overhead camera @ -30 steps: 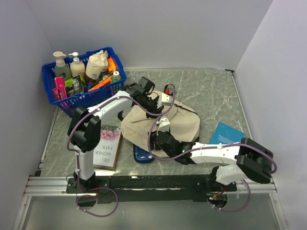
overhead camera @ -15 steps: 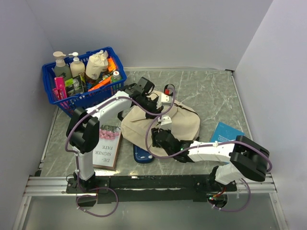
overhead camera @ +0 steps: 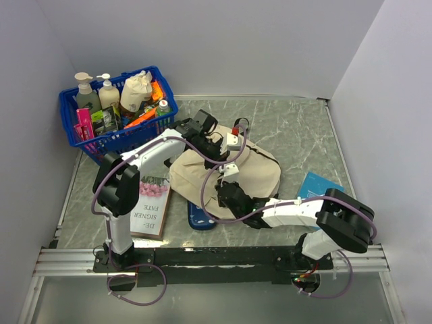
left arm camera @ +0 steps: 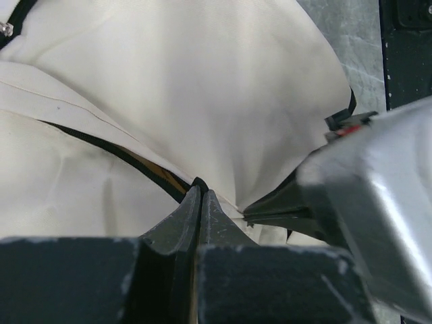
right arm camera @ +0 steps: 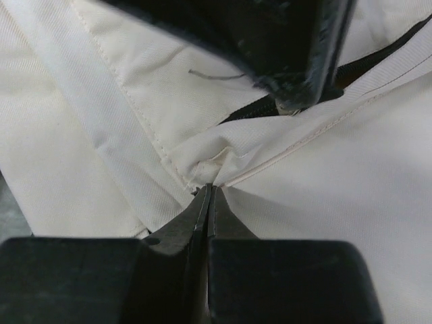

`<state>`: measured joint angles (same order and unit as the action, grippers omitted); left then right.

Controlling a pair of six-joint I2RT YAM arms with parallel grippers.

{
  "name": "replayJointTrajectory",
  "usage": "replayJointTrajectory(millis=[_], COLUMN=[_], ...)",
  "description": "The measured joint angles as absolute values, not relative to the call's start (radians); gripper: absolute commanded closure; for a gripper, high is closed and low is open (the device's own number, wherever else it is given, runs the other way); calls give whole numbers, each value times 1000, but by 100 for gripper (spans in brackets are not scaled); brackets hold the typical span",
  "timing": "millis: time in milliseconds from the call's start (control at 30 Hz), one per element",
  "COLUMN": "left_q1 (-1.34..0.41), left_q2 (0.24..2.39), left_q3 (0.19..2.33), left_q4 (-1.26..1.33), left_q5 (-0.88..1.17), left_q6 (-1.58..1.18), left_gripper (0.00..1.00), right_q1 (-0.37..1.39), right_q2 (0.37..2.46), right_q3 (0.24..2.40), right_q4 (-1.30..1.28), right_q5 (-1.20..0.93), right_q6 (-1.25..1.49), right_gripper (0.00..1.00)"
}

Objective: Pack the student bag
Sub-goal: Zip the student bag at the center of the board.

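Observation:
The student bag (overhead camera: 260, 172), cream with black zipper trim, lies in the middle of the table. My left gripper (overhead camera: 219, 150) reaches over its top from the left. In the left wrist view it (left arm camera: 199, 186) is shut on the black zipper edge of the bag (left arm camera: 202, 81). My right gripper (overhead camera: 227, 182) comes in from the near side. In the right wrist view it (right arm camera: 210, 189) is shut on a fold of the bag's fabric (right arm camera: 317, 202) just below the zipper line. The two grippers sit close together, with the zipper seam between them.
A blue plastic basket (overhead camera: 118, 143) of bottles stands at the back left. A book with a flower cover (overhead camera: 152, 206) lies left of the bag, and a dark blue flat case (overhead camera: 200, 217) lies at the bag's near edge. A blue book (overhead camera: 317, 187) lies to the right.
My right gripper has closed from open onto a fold of the bag's fabric, and its arm has shifted a little left. The left gripper has kept its grip.

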<state>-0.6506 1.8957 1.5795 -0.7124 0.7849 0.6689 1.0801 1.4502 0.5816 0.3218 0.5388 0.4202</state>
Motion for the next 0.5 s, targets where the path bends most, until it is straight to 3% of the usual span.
replayJointTrajectory(millis=[500], left_q1=[-652], left_q2=[2002], left_q3=[1692], left_q4=[-697], left_q5=[783], left_q6=[659], left_gripper=[99], right_q1=[1239], right_q2=[1414], right_q3=[570], right_q4=[318], right_q5=[527], right_q6=[302], right_gripper=[100])
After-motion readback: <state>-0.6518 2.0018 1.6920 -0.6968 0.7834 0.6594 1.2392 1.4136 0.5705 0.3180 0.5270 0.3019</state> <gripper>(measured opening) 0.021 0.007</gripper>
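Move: My left hand has the black zip pull pinched. The far end of the open zip slit lies about 6 cm ahead of it and 3 cm to its right, with the strap buckle roughly 8 cm ahead and 9 cm right. My right fingers are shut at the pocket's near corner. The bag's near-left edge seam is 5 cm back, 3 cm left and slightly below them, the blue pencil case some 8 cm back and 5 cm left, 5 cm lower. I bring my shut right fingers off the bunched pocket corner, about 6 cm back and to the left, over the bag towards its near-left edge, turning the hand counter-clockwise by some 15 degrees. Meanwhile my left hand keeps its pinch on the zip pull and draws it about 3 cm forward and right, towards the open end of the slit. ##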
